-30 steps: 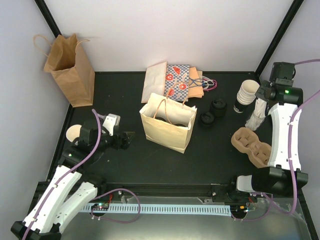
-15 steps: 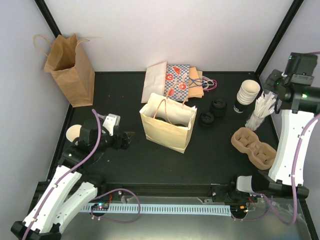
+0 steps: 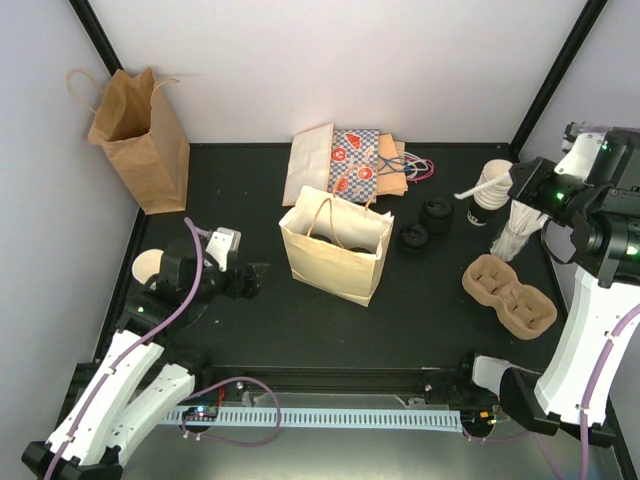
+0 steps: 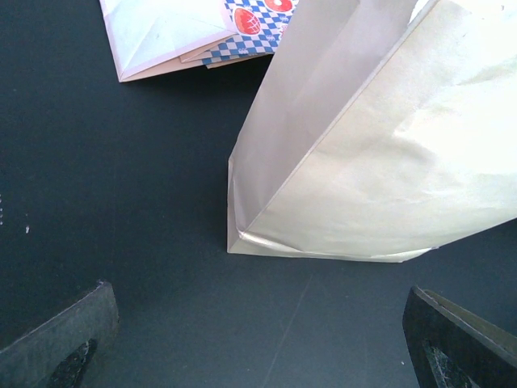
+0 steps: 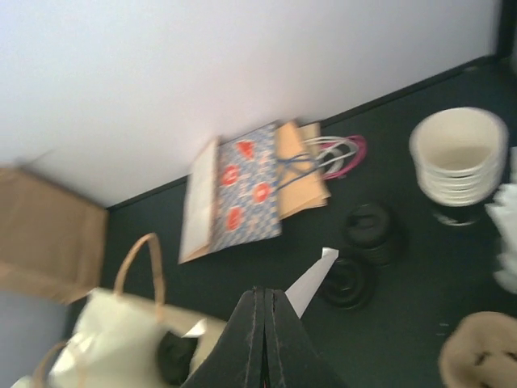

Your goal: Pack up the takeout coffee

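Observation:
The takeout coffee cups are white paper cups in a stack (image 3: 495, 184) (image 5: 459, 155) at the back right. One more white cup (image 3: 147, 266) stands by the left arm. My right gripper (image 3: 516, 190) (image 5: 265, 294) hovers high beside the stack, shut on a thin white stick (image 3: 470, 193) (image 5: 313, 280) that pokes out to one side. The cream handled bag (image 3: 334, 252) (image 4: 380, 170) (image 5: 121, 323) stands open mid-table with something dark inside. My left gripper (image 3: 256, 277) (image 4: 258, 343) hovers over the table just left of the bag, open and holding nothing.
A bundle of white sticks (image 3: 520, 228) stands below the cup stack. Black lids (image 3: 424, 224) (image 5: 367, 234) lie left of it. A pulp cup carrier (image 3: 507, 292) sits front right. Flat printed bags (image 3: 348, 164) (image 5: 246, 190) lie at the back, a brown bag (image 3: 140, 135) far left.
My right arm has lifted up from the bundle of sticks, taking one white stick with it. The left arm has not moved.

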You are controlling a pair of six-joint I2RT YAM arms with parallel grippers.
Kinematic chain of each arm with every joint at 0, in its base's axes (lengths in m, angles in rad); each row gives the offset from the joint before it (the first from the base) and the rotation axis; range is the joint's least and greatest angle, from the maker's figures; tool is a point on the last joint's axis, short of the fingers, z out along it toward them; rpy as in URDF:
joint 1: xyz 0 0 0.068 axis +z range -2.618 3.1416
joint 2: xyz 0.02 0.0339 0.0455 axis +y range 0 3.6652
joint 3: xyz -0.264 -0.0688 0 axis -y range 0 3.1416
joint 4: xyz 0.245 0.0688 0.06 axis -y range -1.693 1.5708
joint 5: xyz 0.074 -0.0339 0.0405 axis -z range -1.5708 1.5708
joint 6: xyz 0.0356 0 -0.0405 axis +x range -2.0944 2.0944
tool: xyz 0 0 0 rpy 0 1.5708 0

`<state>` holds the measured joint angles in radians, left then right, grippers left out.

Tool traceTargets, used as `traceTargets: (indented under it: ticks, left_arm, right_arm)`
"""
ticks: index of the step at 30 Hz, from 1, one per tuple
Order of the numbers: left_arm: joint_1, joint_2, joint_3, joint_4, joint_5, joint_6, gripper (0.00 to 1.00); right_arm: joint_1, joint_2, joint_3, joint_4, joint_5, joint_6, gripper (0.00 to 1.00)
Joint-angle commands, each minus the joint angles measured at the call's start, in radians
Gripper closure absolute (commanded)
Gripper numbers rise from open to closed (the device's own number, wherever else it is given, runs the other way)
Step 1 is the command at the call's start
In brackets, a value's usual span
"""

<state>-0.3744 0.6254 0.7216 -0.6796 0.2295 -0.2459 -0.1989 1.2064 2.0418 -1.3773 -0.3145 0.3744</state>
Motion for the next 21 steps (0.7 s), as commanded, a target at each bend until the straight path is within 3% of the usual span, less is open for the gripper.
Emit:
traceTargets:
  ticks: [1,8,13,21]
  left_arm:
    - [0.005,0.018,0.002,0.027,0.015,0.0,0.01]
    - [0.005,0.023,0.003,0.025,0.004,-0.003,0.01]
    - [0.005,0.024,0.004,0.024,-0.003,-0.004,0.01]
    - [0.005,0.019,0.004,0.022,-0.014,-0.006,0.01]
  right_arm:
    - [-0.004,-0.037,-0.002,0.024,-0.341,0.014,0.99]
    - [0.037,-0.056,0.057,0.16,-0.635,0.083,0.99]
    - [0.052,-0.085,0.038,0.339,-0.751,0.233,0.99]
    - [0.138,-0.108,-0.014,0.415,-0.771,0.278,0.99]
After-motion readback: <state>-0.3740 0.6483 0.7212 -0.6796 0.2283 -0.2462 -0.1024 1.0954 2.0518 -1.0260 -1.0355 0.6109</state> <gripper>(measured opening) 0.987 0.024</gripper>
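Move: The white straw is already pinched in the right hand, high over the right side. The cream paper bag it is probably meant for stands about 29 cm to that hand's left, 3 cm farther out and some 34 cm below. Nearer lie the front black lid, 10 cm left and 9 cm ahead, and the cup stack, 15 cm ahead and 5 cm right. From the left hand the bag is about 16 cm right, 7 cm ahead and 10 cm below. The straw stays clamped in the shut right fingers as that hand swings left about 13 cm, climbing some 11 cm and drawing back 9 cm, narrowing the sideways gap to the bag while staying high above it. The wrist turns roughly 40 degrees counter-clockwise, rolls its left side up and lifts the fingertips about 20 degrees. ##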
